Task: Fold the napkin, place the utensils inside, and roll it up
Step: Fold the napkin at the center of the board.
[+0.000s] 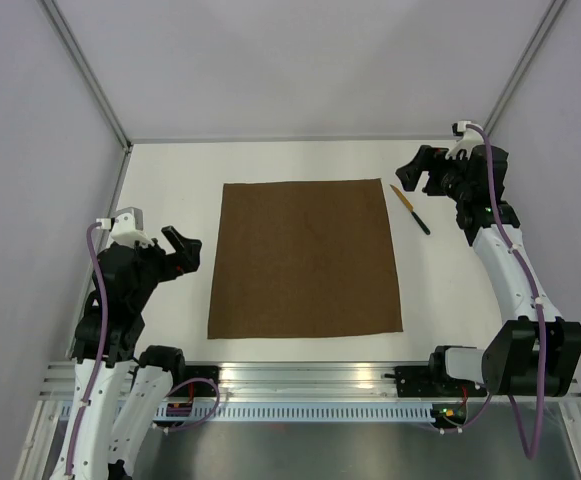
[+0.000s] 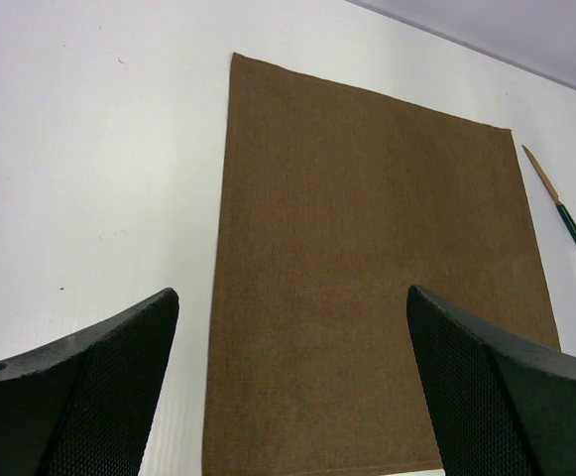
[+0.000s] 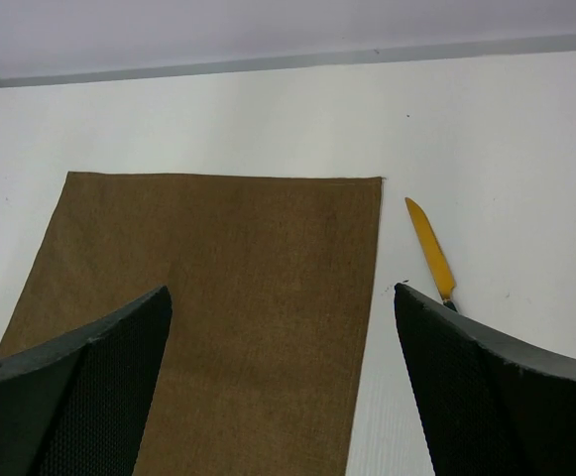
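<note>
The dark-brown napkin [image 1: 305,258] lies flat and unfolded in the middle of the white table; it also shows in the left wrist view [image 2: 367,278] and the right wrist view [image 3: 218,288]. The knife [image 1: 410,209], orange-yellow blade and black handle, lies on the table just right of the napkin's far right corner; it shows in the left wrist view [image 2: 555,198] and the right wrist view [image 3: 430,250]. My left gripper [image 1: 182,247] is open and empty, left of the napkin. My right gripper [image 1: 417,171] is open and empty, raised near the knife.
The white table [image 1: 170,190] is bounded by grey walls at the back and sides. A metal rail [image 1: 300,380] with the arm bases runs along the near edge.
</note>
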Available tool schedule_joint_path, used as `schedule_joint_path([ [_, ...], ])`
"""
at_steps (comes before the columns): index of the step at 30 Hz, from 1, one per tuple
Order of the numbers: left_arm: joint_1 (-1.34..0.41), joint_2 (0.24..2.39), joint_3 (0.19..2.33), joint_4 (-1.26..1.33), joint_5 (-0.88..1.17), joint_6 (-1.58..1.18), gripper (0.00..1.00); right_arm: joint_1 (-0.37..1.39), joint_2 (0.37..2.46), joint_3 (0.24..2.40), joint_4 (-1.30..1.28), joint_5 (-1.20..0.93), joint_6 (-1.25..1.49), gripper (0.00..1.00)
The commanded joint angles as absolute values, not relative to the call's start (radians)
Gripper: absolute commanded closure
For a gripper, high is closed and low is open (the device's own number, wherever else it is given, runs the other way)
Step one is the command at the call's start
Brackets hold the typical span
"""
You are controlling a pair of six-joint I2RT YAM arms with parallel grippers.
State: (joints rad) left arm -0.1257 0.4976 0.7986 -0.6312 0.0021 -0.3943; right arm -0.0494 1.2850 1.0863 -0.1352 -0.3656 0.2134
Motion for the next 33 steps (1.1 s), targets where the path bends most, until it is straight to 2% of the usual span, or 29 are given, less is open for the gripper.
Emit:
schedule_joint_path([
  [1, -0.123, 0.499, 0.798, -0.63, 0.018, -0.348, 0.0, -0.048, 1.273, 1.08, -0.112, -0.383, 0.19, 0.02],
  [8, -0.121, 0.494, 0.798, -0.63, 0.017, -0.348, 0.0, -0.023, 1.267, 1.072, -0.138, -0.459, 0.131, 0.02],
  [10, -0.121, 0.511, 0.827, -0.624, 0.015, -0.344, 0.0, 0.063, 1.278, 1.086, -0.164, -0.387, 0.1, 0.06],
  [11, -0.121, 0.523, 0.847, -0.627, 0.017, -0.344, 0.0, 0.104, 1.287, 1.097, -0.176, -0.355, 0.085, 0.11],
  [14, -0.121, 0.574, 0.964, -0.643, 0.029, -0.359, 0.0, 0.325, 1.342, 1.14, -0.205, -0.201, 0.039, 0.14],
  [15, -0.121, 0.583, 0.995, -0.644, 0.029, -0.359, 0.0, 0.442, 1.385, 1.153, -0.212, -0.168, 0.029, 0.15],
  [19, -0.121, 0.681, 1.172, -0.702, -0.023, -0.342, 0.0, 0.708, 1.532, 1.242, -0.244, -0.014, -0.026, 0.22],
  [21, -0.121, 0.742, 1.268, -0.732, -0.028, -0.333, 0.0, 0.838, 1.639, 1.278, -0.252, -0.006, -0.037, 0.25],
  [26, -0.121, 0.787, 1.393, -0.796, -0.08, -0.322, 0.0, 1.049, 1.877, 1.436, -0.284, 0.074, -0.046, 0.34],
  [33, -0.121, 0.821, 1.497, -0.864, -0.117, -0.327, 0.0, 1.23, 2.023, 1.508, -0.25, 0.072, -0.025, 0.37],
])
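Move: Far off across the board, the napkin's near left corner lies about 48 cm to the right hand's left, some 29 cm back towards the base and 25 cm below it. The napkin's middle is about 25 cm left of this hand and 8 cm back; the knife sits some 6 cm ahead and 3 cm to the right, both down on the table. From the left hand, the same corner is about 9 cm back, 3 cm right and 24 cm below. Sweeping left over the napkin, about 42 cm, the right hand draws back some 22 cm and sinks about 20 cm towards the near left corner, turning well counter-clockwise and steepening so its fingers point left and down, while they narrow to roughly two thirds open. The left hand, still wide open, rises about 16 cm away from the napkin, tipping slightly up. ##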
